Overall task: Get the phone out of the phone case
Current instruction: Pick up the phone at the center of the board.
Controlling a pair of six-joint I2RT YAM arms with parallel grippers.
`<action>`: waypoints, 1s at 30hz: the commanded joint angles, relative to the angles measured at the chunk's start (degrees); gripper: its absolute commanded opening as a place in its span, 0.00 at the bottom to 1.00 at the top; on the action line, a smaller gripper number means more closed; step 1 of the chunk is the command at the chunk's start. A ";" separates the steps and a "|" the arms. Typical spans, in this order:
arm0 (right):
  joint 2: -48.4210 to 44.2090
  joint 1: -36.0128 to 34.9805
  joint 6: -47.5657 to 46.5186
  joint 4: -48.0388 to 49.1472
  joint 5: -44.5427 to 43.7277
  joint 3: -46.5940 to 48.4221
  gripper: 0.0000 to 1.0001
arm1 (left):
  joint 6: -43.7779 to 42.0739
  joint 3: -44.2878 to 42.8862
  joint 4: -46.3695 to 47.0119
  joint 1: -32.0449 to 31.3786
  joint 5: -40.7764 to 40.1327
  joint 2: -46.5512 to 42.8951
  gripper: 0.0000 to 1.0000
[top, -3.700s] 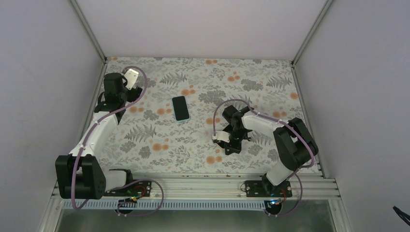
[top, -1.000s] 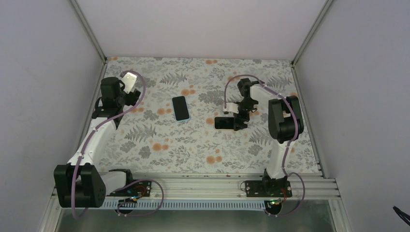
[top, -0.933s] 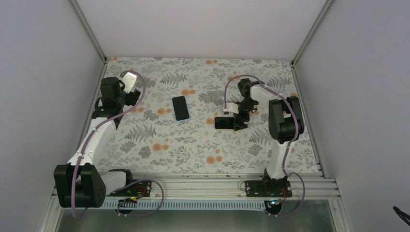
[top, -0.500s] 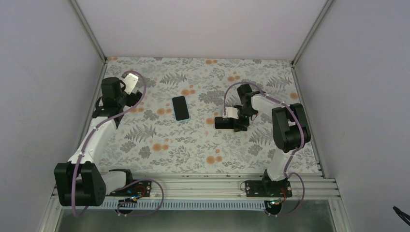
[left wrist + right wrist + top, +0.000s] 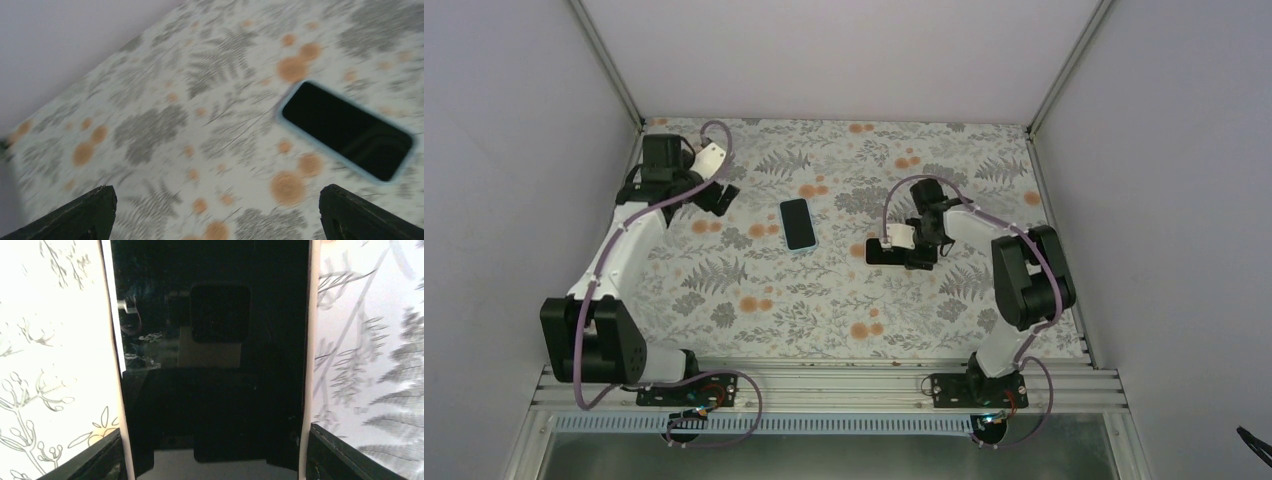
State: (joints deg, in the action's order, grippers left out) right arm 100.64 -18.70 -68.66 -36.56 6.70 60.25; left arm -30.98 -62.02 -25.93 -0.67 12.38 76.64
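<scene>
The phone in its light blue case (image 5: 798, 224) lies flat, screen up, mid-table; it also shows in the left wrist view (image 5: 347, 131). My left gripper (image 5: 723, 194) is to its left, apart from it; its jaws (image 5: 220, 220) are wide open and empty above the cloth. A second black phone with white edges (image 5: 882, 251) lies to the right. My right gripper (image 5: 911, 247) sits at its right end. In the right wrist view this phone (image 5: 210, 370) fills the gap between the two fingers (image 5: 112, 457), which press on its edges.
The floral cloth (image 5: 754, 300) covers the whole table. Grey walls and metal frame posts (image 5: 609, 70) close in the left, back and right sides. A rail (image 5: 824, 380) with both arm bases runs along the near edge.
My left gripper has swung up and right from the left wall towards the blue-cased phone. My right wrist has turned to reach in from the right; the black phone has shifted slightly left.
</scene>
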 commanded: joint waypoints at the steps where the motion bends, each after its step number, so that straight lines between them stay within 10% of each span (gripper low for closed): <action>1: -8.34 -3.29 3.44 6.94 1.69 -0.70 0.50 | -3.16 -10.42 -15.11 -0.89 20.34 5.27 1.00; 9: -16.29 -12.29 9.86 12.92 -1.68 1.01 0.48 | -5.86 -26.20 -29.41 -5.16 36.33 17.68 1.00; 30: -10.94 -21.98 13.73 27.76 -13.35 8.19 0.47 | -9.42 -44.92 -48.30 -14.15 43.16 39.41 0.94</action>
State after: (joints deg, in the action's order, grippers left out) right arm 89.36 -39.18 -56.84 -15.07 -4.67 65.28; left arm -39.53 -104.29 -71.02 -14.17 52.31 114.41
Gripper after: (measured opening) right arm 0.753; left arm 0.955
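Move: The pink-cased phone still lies on the board, already gripped across its width near its right end by my right hand: its middle is about 6 cm to that hand's left, level fore and aft and in height. From my empty left hand its middle is some 43 cm to the right, 7 cm back and 20 cm below. The blue-cased phone lies 8 cm ahead and 33 cm left of my right hand, at board height. My right hand keeps its grip on the pink-cased phone's long edges, lifts it off the board about 16 cm while carrying it as far left, and tilts its fingertips up and forward some 35 degrees. My open left hand swings about 19 cm right to meet it, slightly up and then down, tipping down and turning clockwise until the phone's left end comes between its still-open fingers; no pinch yet. ##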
